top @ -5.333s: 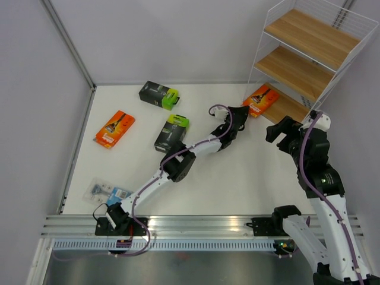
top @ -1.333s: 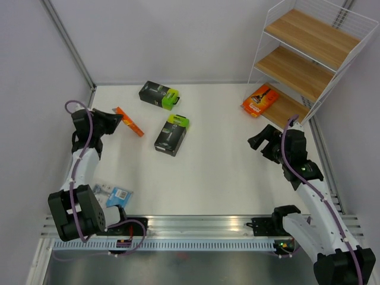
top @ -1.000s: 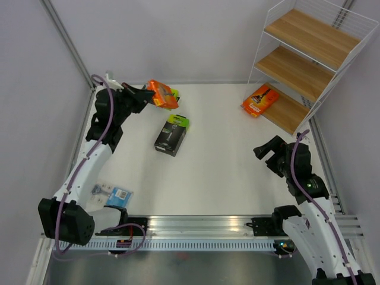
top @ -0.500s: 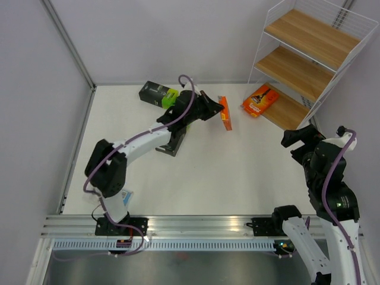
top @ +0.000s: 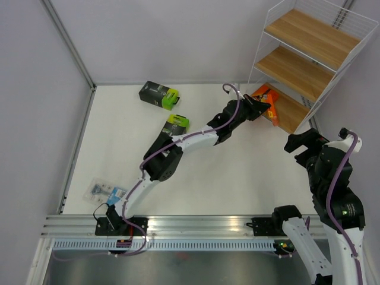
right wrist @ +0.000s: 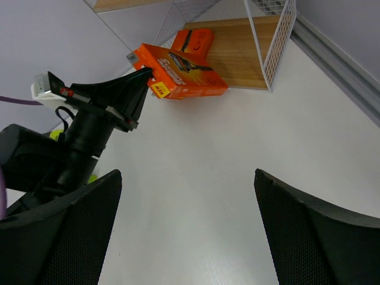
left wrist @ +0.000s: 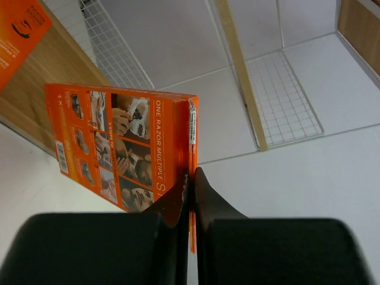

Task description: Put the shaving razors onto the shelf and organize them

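Note:
My left gripper [top: 259, 110] is shut on the thin edge of a flat orange razor card [left wrist: 127, 142], held at the front of the shelf's [top: 309, 53] bottom board [right wrist: 237, 59]. In the right wrist view the held card [right wrist: 184, 74] overlaps the board's edge, next to a second orange card [right wrist: 193, 41] lying on that board. Two black boxes with lime-green ends [top: 159, 95] [top: 177, 122] and a clear blister with blue card [top: 108, 191] lie on the table. My right gripper [top: 304, 142] hangs open over bare table, right of the shelf's front corner, holding nothing.
The left arm stretches diagonally across the table from its base to the shelf. The shelf's white wire side [right wrist: 270, 41] and front post stand close to the held card. A grey wall rail [right wrist: 338, 53] runs along the table's right edge.
The left arm has swung right, carrying the orange card from the back middle of the table to the shelf's bottom board. The right arm has barely moved.

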Robot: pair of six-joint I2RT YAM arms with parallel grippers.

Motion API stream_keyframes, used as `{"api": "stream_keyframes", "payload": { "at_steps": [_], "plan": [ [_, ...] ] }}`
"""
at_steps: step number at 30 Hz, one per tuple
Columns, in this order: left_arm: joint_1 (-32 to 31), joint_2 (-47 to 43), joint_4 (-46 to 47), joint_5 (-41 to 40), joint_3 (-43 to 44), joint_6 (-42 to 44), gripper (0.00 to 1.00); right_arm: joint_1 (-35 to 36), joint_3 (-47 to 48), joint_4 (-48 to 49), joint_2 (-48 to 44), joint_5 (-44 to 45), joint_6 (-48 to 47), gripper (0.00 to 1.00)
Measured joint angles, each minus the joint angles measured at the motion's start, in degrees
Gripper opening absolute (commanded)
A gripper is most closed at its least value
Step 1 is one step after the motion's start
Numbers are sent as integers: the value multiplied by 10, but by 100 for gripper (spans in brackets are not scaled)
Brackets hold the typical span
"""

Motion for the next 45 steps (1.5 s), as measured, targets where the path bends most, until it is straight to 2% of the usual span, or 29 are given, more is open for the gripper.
{"api": "stream_keyframes", "payload": {
  "at_steps": [3,7,13,21,25,29,35,45],
  "plan": [
    [-12,71,6,-35,78,-15,2,0,1,-3,-4,10,-14,98],
    [-19,127,15,-76,109,-39,2,2,5,-14,-5,21,-27,98],
    [-18,213,-3,-93,224,-80,2,9,4,-16,-10,28,-29,98],
    [-36,226,-35,-156,215,-194,2,13,-7,-8,3,21,-28,98],
    [-61,268,-38,-203,259,-229,2,14,-6,-9,18,15,-28,98],
    [-84,278,-56,-258,259,-267,2,14,-6,-10,32,6,-26,98],
    [-95,293,-65,-306,276,-306,2,14,-7,-8,35,-7,-19,98],
    [-101,327,-66,-365,311,-314,2,14,-52,9,51,-24,-7,98]
  ]
}}
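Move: My left hand already pinches the orange razor box. Its spot on the bottom shelf lies about 5 cm ahead of that hand, 11 cm to its right and 16 cm below. The first orange box lies on the same shelf, 12 cm ahead of my left hand, 2 cm to the right and 16 cm down. From my open right hand, the free spot is roughly 27 cm ahead, 4 cm left and 26 cm below. Keeping my pinch on the razor box, I lower it with my left hand about 15 cm towards the free spot on the bottom shelf, drifting 5 cm right. I ease forward about 4 cm, then draw back nearly as far, while turning the wrist counter-clockwise some 25 degrees, dipping the fingertips and rolling its left side down to lay the box flat. My empty right hand stays open and sinks about 5 cm. ##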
